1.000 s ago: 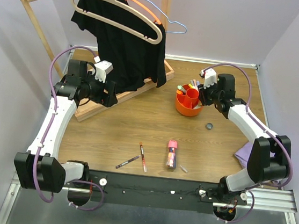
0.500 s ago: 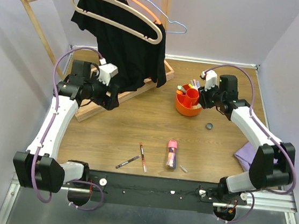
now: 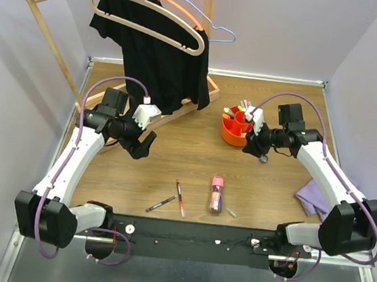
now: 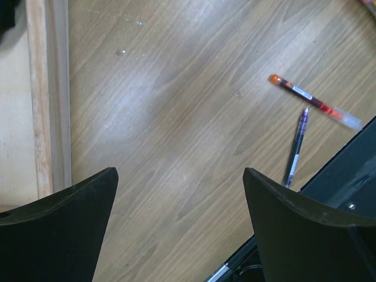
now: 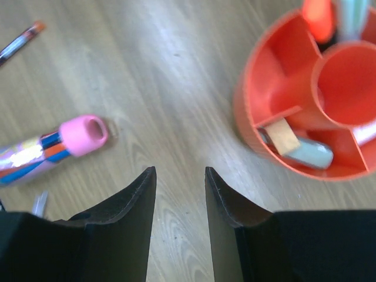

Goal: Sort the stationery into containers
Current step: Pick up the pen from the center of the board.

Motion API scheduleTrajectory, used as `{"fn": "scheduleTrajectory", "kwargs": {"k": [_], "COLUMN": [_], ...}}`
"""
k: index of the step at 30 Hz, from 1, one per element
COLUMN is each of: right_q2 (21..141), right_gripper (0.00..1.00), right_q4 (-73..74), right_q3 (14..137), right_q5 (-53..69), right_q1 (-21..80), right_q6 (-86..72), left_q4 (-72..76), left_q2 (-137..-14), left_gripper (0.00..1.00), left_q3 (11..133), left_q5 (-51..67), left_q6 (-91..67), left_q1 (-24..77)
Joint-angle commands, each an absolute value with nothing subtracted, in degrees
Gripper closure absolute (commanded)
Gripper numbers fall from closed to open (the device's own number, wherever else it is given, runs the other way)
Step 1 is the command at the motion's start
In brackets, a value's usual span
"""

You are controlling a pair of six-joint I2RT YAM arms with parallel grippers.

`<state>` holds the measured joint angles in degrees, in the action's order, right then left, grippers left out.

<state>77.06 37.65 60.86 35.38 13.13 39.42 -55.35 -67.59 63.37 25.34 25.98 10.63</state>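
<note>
The orange organiser (image 3: pixel 237 129) stands at the back right with several markers upright in it; the right wrist view shows its divided compartments (image 5: pixel 311 100). My right gripper (image 3: pixel 250 147) hovers just in front of it, partly open and empty (image 5: pixel 180 170). A stubby pink tube (image 3: pixel 216 194) lies near the front edge, also seen in the right wrist view (image 5: pixel 59 144). Two slim pens (image 3: pixel 180 198) (image 3: pixel 160 204) lie left of it. In the left wrist view they show as an orange-capped pen (image 4: pixel 314 104) and a purple pen (image 4: pixel 295 147). My left gripper (image 3: pixel 141 148) is wide open over bare wood (image 4: pixel 180 171).
A wooden rack with a black shirt (image 3: pixel 158 56) on hangers fills the back left; its base (image 4: pixel 41 100) is beside my left gripper. A small dark cap (image 3: pixel 264 158) lies by my right gripper. A purple cloth (image 3: pixel 315 195) lies at the right edge. A small white piece (image 3: pixel 231 212) lies near the tube.
My left arm has moved a little towards the table's front edge. My right gripper has drawn back from the organiser's right side to its near side.
</note>
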Motion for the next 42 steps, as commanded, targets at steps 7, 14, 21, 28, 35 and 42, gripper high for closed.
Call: {"fn": "scheduleTrajectory", "kwargs": {"k": [7, 14, 21, 28, 35, 42], "right_q2": [86.3, 103.8, 107.0, 110.1, 114.9, 117.1], "right_gripper": [0.52, 0.54, 0.53, 0.54, 0.58, 0.58], "right_q4": [54.0, 66.4, 63.2, 66.0, 72.2, 74.3], "right_q3": [75.0, 89.5, 84.5, 85.7, 88.0, 90.3], "right_q5": [36.9, 27.0, 24.3, 25.8, 26.5, 27.1], "right_q1": [32.3, 46.3, 58.4, 61.7, 64.7, 65.5], "right_q6": [73.4, 88.8, 100.1, 108.4, 116.5, 120.8], "left_q4": [-54.2, -53.4, -44.7, -41.5, -41.7, -42.4], "left_q2": [-69.5, -68.4, -63.8, -60.8, -58.6, -56.0], "left_gripper": [0.03, 0.03, 0.02, 0.02, 0.02, 0.03], "left_q3": [65.0, 68.6, 66.5, 64.8, 63.2, 60.8], "left_q5": [26.0, 30.3, 31.9, 29.6, 30.3, 30.7], "left_q6": [25.6, 17.8, 0.3, -1.6, -2.3, -2.5], "left_q1": [8.4, 2.9, -7.9, -11.5, -12.5, -13.2]}}
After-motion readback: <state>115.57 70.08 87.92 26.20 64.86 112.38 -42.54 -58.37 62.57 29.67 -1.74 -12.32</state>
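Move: Back towards the base edge of the board lies the red pen, about 21 cm back, 21 cm to the left and 15 cm below the empty right hand. The purple pen lies some 7 cm left of the red pen and 3 cm nearer the base; the pink-capped tube about 13 cm to the red pen's right and 3 cm farther out. The red container sits 9 cm ahead of the right hand, 4 cm left. From the left hand, the red pen is roughly 16 cm back, 15 cm right and 17 cm below. Swinging away from the container, the right hand first sweeps about 15 cm left, then mostly back and down to just above the red pen, ending some 18 cm back and 11 cm lower. It turns about 110 degrees counter-clockwise and steepens, fingers staying partly open. The left hand clears away from the pens, about 8 cm left, 7 cm up and a little forward, also turning counter-clockwise. ##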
